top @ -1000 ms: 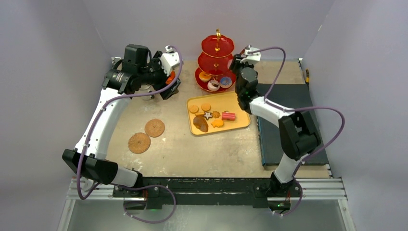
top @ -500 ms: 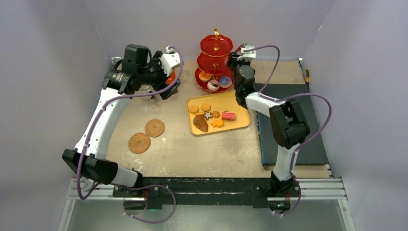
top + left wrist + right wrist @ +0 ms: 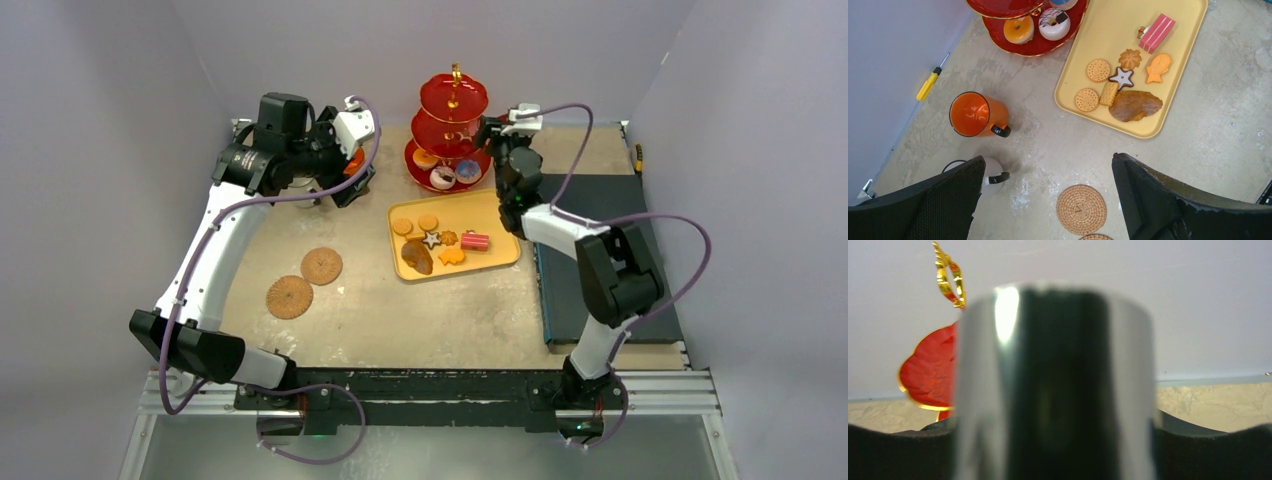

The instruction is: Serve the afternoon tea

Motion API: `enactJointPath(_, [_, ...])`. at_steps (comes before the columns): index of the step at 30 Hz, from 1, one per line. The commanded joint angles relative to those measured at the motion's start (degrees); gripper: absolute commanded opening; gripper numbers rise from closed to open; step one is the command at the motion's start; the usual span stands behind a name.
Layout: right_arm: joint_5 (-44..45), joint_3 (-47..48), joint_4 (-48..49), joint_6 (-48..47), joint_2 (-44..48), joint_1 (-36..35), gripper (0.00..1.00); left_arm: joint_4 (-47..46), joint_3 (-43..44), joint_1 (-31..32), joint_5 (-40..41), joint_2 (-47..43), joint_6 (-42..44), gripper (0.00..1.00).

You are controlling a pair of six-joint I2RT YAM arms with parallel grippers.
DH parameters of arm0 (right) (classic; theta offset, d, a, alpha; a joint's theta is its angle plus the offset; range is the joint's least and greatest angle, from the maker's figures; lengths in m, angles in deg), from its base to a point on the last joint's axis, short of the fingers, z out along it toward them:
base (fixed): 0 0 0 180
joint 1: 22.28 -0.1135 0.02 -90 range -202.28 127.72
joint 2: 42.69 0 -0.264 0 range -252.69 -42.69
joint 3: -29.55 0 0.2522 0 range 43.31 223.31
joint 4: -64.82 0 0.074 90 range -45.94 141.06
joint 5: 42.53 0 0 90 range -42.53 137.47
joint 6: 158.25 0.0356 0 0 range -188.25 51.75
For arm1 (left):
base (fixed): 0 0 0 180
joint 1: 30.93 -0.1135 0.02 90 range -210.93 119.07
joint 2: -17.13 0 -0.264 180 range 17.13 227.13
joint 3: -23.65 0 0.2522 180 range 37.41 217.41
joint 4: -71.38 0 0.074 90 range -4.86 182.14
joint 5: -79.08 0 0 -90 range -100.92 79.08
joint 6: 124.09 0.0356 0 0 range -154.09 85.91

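The red three-tier stand (image 3: 452, 122) stands at the back with donuts (image 3: 1019, 29) on its bottom tier. Biscuits, a star (image 3: 1122, 77) and a croissant (image 3: 1135, 105) lie on the yellow tray (image 3: 500, 255). The orange mug (image 3: 975, 114) and the white mug (image 3: 993, 176) stand left of the tray, and two coasters (image 3: 321, 265) lie nearer. My left gripper (image 3: 1048, 200) hangs open high over the mugs. My right gripper (image 3: 494, 135) is beside the stand's middle tier. In its wrist view a blurred dark, shiny thing (image 3: 1054, 380) fills the gap between its fingers.
A yellow screwdriver (image 3: 929, 84) lies by the back wall. A dark mat (image 3: 600, 200) covers the table's right side under the right arm. Grey walls close in the back and both sides.
The right wrist swung in toward the stand, then back slightly to the right. The left arm has not moved.
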Motion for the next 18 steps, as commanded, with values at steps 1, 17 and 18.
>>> enactJointPath(1, [-3.71,-8.32,4.17,2.52,11.35,-0.71,0.65,0.63,1.89,0.15,-0.77,-1.96,0.41,0.98])
enactJointPath(17, [-0.28,-36.40,-9.50,9.30,35.39,-19.97,0.64,0.59,-0.48,0.18,-1.39,-4.36,-0.06,0.98])
enactJointPath(18, [0.04,-37.01,-9.96,9.66,35.42,-20.76,0.64,0.63,-0.51,0.17,-1.51,-4.51,-0.08,0.98])
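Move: The striped pink roll on the yellow tray lies about 21 cm back, 8 cm left and 28 cm below the right hand, which holds the pink-tipped tongs. On the tray, the flower biscuit is some 6 cm left of the roll and 1 cm farther out, the fish biscuit 5 cm left and 4 cm nearer. The tiered stand rises 14 cm left of the hand, 3 cm back. From the left hand, the roll is roughly 26 cm right, 2 cm back, 29 cm down. The tongs, already free of the brown star biscuit, are carried by the right hand off the stand and back towards the striped pink roll, nearly 20 cm back and some 6 cm left. After a slight early rise the hand sinks, swinging about 20 degrees counter-clockwise and tipping down a little, its grip on the tongs unchanged. ##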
